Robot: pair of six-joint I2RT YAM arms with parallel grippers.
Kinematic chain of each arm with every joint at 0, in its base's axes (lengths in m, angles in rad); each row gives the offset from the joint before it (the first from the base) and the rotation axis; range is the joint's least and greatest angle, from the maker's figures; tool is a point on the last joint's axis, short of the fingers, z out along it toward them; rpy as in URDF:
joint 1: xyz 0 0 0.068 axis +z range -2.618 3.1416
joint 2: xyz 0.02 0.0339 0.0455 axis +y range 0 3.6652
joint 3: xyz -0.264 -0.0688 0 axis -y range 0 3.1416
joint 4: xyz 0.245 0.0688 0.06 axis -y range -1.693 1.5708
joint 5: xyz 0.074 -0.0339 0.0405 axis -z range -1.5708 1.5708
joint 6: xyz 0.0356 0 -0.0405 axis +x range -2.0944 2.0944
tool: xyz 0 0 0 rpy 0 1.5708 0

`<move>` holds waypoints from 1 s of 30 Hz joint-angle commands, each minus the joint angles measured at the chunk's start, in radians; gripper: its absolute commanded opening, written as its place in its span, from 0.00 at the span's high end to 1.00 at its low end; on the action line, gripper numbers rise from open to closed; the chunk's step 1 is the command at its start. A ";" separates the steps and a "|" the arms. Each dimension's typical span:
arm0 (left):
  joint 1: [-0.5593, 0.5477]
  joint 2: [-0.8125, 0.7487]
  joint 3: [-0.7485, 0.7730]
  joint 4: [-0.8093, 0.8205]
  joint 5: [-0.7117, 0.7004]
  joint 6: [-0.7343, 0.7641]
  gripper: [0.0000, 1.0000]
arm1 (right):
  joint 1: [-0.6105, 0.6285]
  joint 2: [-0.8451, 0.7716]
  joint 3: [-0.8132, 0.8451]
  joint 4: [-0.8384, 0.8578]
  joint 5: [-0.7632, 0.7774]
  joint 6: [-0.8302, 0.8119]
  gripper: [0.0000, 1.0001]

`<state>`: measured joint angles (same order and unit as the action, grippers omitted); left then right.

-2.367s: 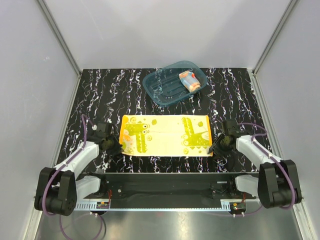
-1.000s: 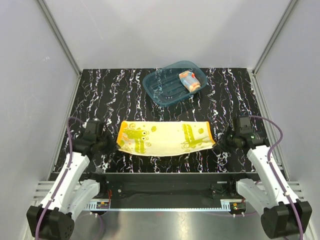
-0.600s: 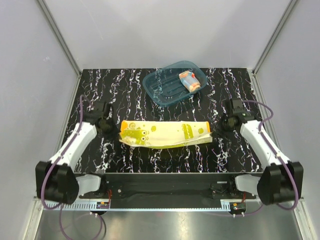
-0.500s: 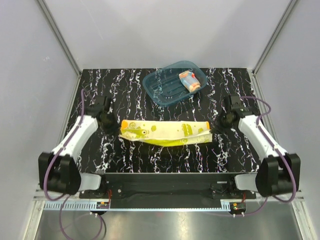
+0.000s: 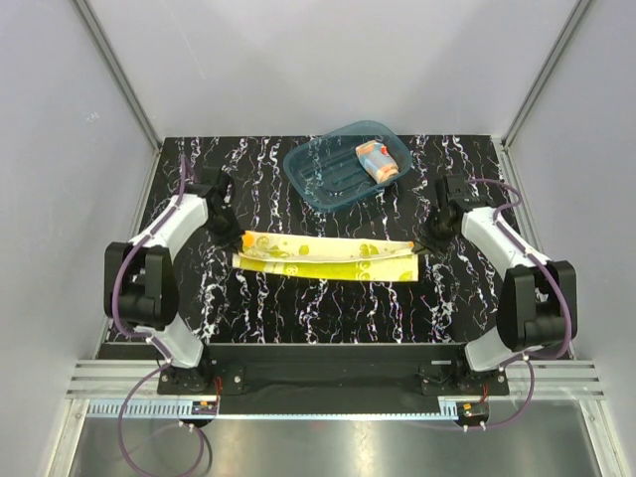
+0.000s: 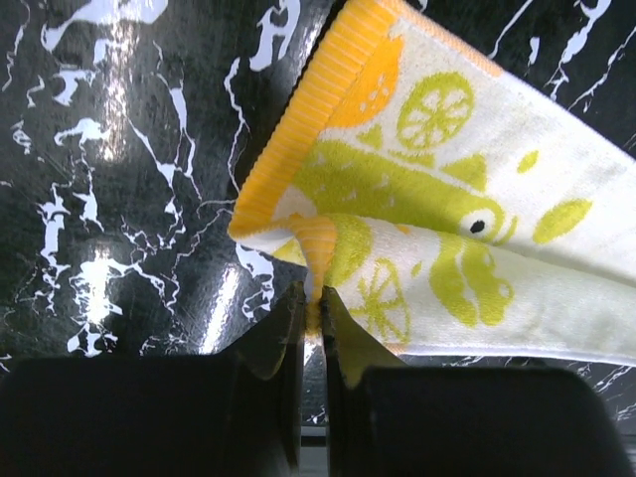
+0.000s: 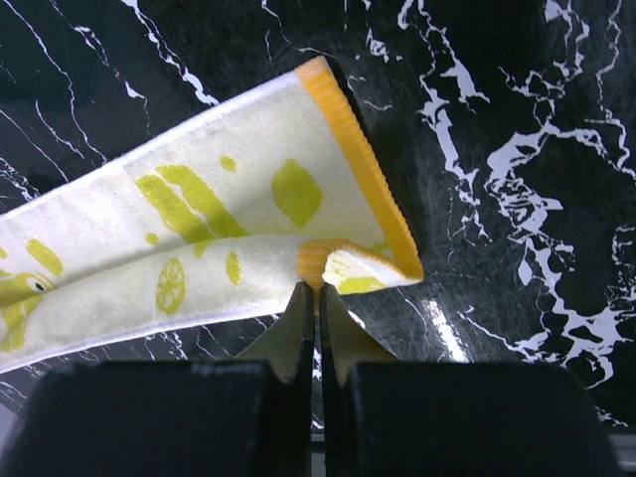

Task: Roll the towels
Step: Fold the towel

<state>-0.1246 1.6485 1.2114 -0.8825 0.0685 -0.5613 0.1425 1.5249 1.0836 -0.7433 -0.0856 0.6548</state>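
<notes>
The bright yellow towel point(image 5: 328, 256) with green lemon shapes lies folded lengthwise into a narrow strip across the middle of the table. My left gripper point(image 5: 233, 236) is shut on its left corner, pinching the orange hem point(image 6: 316, 248) between its fingertips point(image 6: 313, 298). My right gripper point(image 5: 424, 238) is shut on the right corner, where the hem point(image 7: 320, 260) is bunched at its tips point(image 7: 318, 290). The towel's top layer point(image 6: 427, 189) point(image 7: 199, 219) drapes back over the lower one. A second towel point(image 5: 378, 161), light blue with orange, sits rolled in the tub.
A teal translucent plastic tub point(image 5: 316, 177) stands at the back centre of the black marbled table point(image 5: 467, 298). Grey walls close in both sides and the back. The arm bases sit at the near edge.
Both grippers carried the towel's near corners up and away towards the back, folding the flat towel over itself into a narrow strip. Both arms are now stretched far out.
</notes>
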 commanded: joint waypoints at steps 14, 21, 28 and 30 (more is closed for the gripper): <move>0.019 0.180 0.177 -0.006 -0.007 0.044 0.99 | -0.057 0.162 0.104 0.073 0.021 -0.055 1.00; 0.039 0.254 0.244 0.002 0.013 0.044 0.64 | -0.086 0.289 0.162 0.085 -0.002 -0.080 0.62; 0.072 0.300 0.338 -0.027 -0.004 0.038 0.54 | -0.107 0.348 0.278 0.050 0.004 -0.104 0.13; 0.086 0.287 0.349 -0.033 -0.006 0.040 0.52 | -0.110 0.345 0.306 0.024 0.020 -0.118 0.12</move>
<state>-0.0612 1.9476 1.5120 -0.8986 0.0742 -0.5255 0.0376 1.8843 1.3136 -0.6903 -0.0937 0.5705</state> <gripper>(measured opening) 0.476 0.871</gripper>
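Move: Each gripper holds a near corner of the yellow towel, about 5 cm above the table. From the left gripper the towel's far-left corner is some 8 cm straight ahead. From the right gripper the far-right corner is roughly 7 cm ahead and 2 cm right, 6 cm below. The blue bin stands about 25 cm ahead of that hand and 16 cm to its left, and the rolled towel in the bin about 26 cm ahead and 8 cm left. Carry both held corners forward over the towel towards its far edge, then lower them, the left about 3 cm and the right some 5 cm while drifting right. Open both grippers to let the corners go, the left about halfway and the right nearly wide. Keep both hands going forward to some 7 cm in all, rising slightly at the end. ##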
